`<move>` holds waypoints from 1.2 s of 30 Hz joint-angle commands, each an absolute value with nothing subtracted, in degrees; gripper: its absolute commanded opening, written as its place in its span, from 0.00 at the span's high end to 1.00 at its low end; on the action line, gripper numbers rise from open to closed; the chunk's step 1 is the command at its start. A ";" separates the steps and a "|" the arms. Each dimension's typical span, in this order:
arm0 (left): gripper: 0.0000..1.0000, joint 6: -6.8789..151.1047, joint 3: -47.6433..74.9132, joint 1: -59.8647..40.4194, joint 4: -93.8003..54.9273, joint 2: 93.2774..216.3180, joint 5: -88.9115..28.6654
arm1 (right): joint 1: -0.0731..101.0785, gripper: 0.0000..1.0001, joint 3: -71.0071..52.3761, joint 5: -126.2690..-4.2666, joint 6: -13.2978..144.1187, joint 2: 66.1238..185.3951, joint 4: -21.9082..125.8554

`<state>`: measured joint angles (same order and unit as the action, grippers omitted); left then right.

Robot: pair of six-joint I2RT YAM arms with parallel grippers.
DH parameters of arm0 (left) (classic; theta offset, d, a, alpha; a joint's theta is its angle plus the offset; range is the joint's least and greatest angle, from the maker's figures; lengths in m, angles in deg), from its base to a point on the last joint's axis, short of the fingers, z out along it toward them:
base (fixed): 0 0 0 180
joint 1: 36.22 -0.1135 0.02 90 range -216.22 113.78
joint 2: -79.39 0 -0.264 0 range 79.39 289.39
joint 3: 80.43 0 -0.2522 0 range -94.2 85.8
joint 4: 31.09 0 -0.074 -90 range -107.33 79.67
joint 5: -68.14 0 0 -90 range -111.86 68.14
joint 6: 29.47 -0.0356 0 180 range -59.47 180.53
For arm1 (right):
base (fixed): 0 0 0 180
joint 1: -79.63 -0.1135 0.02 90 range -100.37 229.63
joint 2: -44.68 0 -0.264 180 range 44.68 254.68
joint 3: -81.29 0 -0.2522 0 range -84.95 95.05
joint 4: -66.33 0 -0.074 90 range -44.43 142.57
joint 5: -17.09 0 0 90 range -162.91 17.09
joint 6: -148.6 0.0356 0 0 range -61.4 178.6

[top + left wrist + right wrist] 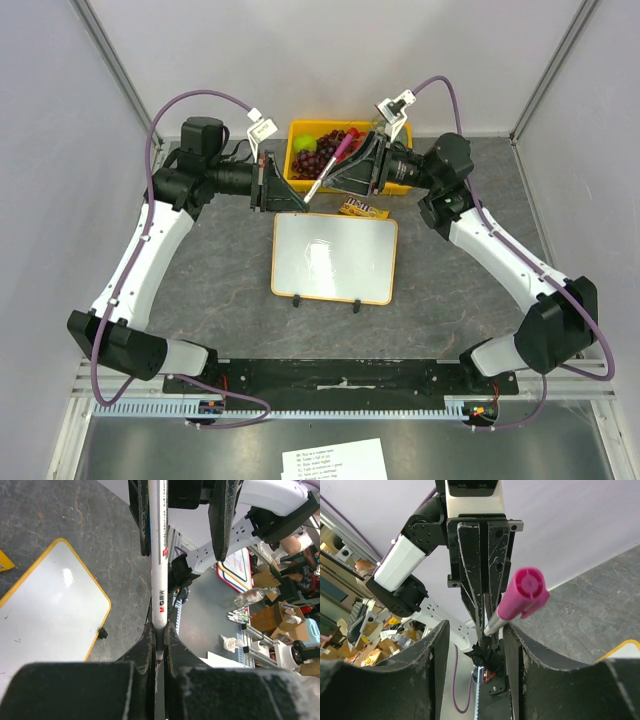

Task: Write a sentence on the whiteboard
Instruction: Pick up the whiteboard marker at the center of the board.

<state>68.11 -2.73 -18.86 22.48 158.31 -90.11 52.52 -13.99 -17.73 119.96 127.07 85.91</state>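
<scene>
The whiteboard [335,257] lies flat mid-table, orange-framed, also seen in the left wrist view [45,610]. Its face shows only glare and faint specks; the sentence is not in view. Above the board's far edge my left gripper [275,187] [159,630] is shut on the tail end of a white marker [318,185] [159,555]. The marker's pink cap [344,148] [525,592] points at my right gripper [352,165] [475,640]. Those jaws stand open on either side of the cap: it sits close to the right finger [520,645], with a gap to the left finger [427,650].
A yellow bin [300,128] with grapes and a green apple stands behind the grippers. A candy packet [363,208] lies just beyond the board. A printed paper sheet [335,462] lies below the arm bases. Grey walls close in on both sides.
</scene>
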 commanded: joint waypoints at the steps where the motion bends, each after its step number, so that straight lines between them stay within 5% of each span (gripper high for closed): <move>1: 0.98 63.17 -2.97 -18.91 27.13 157.53 -92.96 | 51.51 0.47 -9.80 -15.34 113.18 127.38 78.15; 9: 0.98 60.62 -2.09 -18.82 30.65 157.35 -93.23 | 49.57 0.53 -8.84 -13.50 112.30 129.40 76.92; 23: 0.98 56.49 -1.47 -18.82 33.47 156.30 -91.82 | 48.78 0.80 -10.50 -13.93 108.69 127.83 72.79; 36: 0.98 55.70 -0.42 -18.82 33.82 155.24 -91.65 | 48.87 0.79 -11.03 -12.97 109.57 127.48 74.19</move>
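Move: The left fingers already pinch the marker's lower end, and its middle lies about 4 cm ahead, 4 right and 3 above that hand. From the open right hand, the marker's middle is about 2 cm left and 2 below, straight level ahead-and-back. The whiteboard's middle is some 34 cm below the right hand, neither ahead nor aside; the candy pack lies about 12 cm ahead, 7 right and equally low. Right hand sinks about 4 cm, edging left, and pinches the marker's upper part; left, still gripping, lowers 3 cm. ##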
